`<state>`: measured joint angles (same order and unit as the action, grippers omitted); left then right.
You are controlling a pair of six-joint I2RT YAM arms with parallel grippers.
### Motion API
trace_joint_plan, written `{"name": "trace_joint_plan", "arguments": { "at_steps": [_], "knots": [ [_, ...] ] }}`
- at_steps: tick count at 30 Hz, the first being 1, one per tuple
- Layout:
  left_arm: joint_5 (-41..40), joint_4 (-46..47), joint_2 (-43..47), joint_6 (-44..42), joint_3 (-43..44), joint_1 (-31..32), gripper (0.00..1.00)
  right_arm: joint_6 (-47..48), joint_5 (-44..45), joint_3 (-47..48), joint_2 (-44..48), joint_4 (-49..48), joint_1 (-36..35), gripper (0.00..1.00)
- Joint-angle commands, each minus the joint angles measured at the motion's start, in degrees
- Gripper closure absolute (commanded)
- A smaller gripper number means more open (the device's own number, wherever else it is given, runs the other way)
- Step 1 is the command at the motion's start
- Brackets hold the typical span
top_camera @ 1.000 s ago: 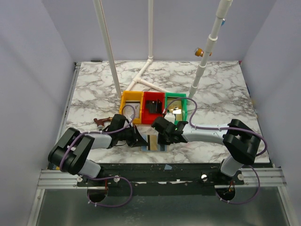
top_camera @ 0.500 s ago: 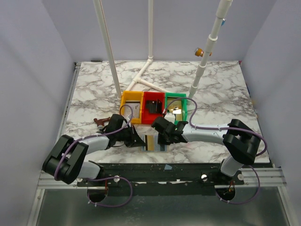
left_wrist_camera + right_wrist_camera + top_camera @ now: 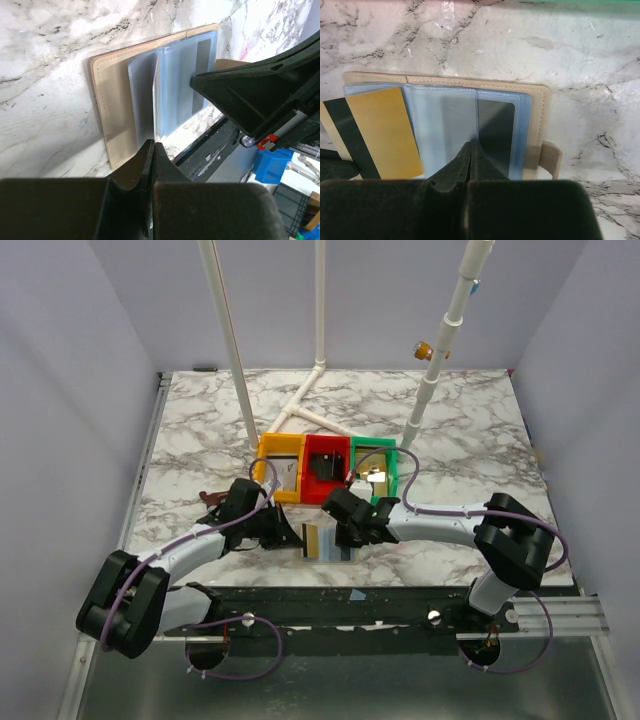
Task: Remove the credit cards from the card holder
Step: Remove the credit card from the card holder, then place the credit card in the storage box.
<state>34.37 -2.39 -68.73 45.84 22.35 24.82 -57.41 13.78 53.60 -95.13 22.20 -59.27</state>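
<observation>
The card holder (image 3: 337, 546) lies open near the table's front edge, with a tan cover (image 3: 538, 112) and pale blue sleeves. A gold credit card (image 3: 380, 130) with a black stripe sticks out of the left sleeve, toward my left gripper (image 3: 293, 537). That gripper (image 3: 152, 146) is shut, with the card's edge between its fingers. A dark card (image 3: 496, 130) sits in the right sleeve. My right gripper (image 3: 471, 146) is shut, and its tips press down on the sleeves at the fold. It shows as a black wedge (image 3: 240, 100) in the left wrist view.
Yellow (image 3: 279, 448), red (image 3: 322, 447) and green (image 3: 373, 447) trays stand just behind the holder. A chunky black object lies in the red tray. A shiny card (image 3: 376, 478) lies in the green one. A brown item (image 3: 213, 498) lies at the left. White poles rise behind.
My left arm has drawn back to the left and the gold card shows further out of the holder. The right gripper has stayed on the sleeves.
</observation>
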Motion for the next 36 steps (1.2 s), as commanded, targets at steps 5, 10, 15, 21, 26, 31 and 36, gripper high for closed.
{"name": "trace_joint_plan", "arguments": {
  "at_steps": [5,10,15,21,26,31,36],
  "knots": [
    [-2.6,-6.07,2.79,-2.92,2.69,-0.3,1.0,0.97,2.74,-1.46,-0.77,4.62,-0.33,0.99],
    [-2.6,-7.83,4.62,-3.2,3.81,-0.3,1.0,1.14,3.18,-0.92,0.1,4.61,-0.32,0.99],
    [-2.6,-9.54,5.62,-3.66,5.37,-0.3,1.0,1.49,4.02,0.18,1.63,5.2,-0.34,0.99],
    [-2.64,-11.13,6.57,-4.03,6.86,-0.3,1.0,1.68,5.5,1.15,4.25,6.39,-0.33,0.9],
    [-2.58,-12.14,7.11,-4.14,7.94,-0.3,1.0,1.85,6.42,1.5,7.19,7.02,-0.32,0.55],
    [-2.66,-13.18,7.64,-4.27,9.25,-0.3,1.0,1.85,8.05,2.21,10.04,8.64,-0.33,0.14],
    [-2.8,-14.23,7.93,-4.54,10.88,-0.3,1.0,1.4,10.5,2.99,13.19,11.29,-0.37,0.0]
  ]
}}
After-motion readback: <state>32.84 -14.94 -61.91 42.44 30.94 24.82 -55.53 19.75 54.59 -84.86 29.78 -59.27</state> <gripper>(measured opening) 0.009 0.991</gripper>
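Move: The gold card is already out of its sleeve, in the left fingers, over the left half of the open card holder. The holder's middle lies about 7 cm to the left hand's right, level fore-and-aft and some 4 cm below. The right fingertips, shut, rest on the holder, its middle about 2 cm to their left and 1 cm lower. From the left hand, the red box is about 19 cm ahead and 6 cm right, the yellow box equally far ahead and 5 cm left. Straight up goes the left hand, about 5 cm, keeping its pinch on the gold card's edge and carrying it away from the card holder. The right hand first slides about 2 cm to its right, low over the sleeve, then lifts off the holder by some 5 cm as its shut fingers spread wide open. ##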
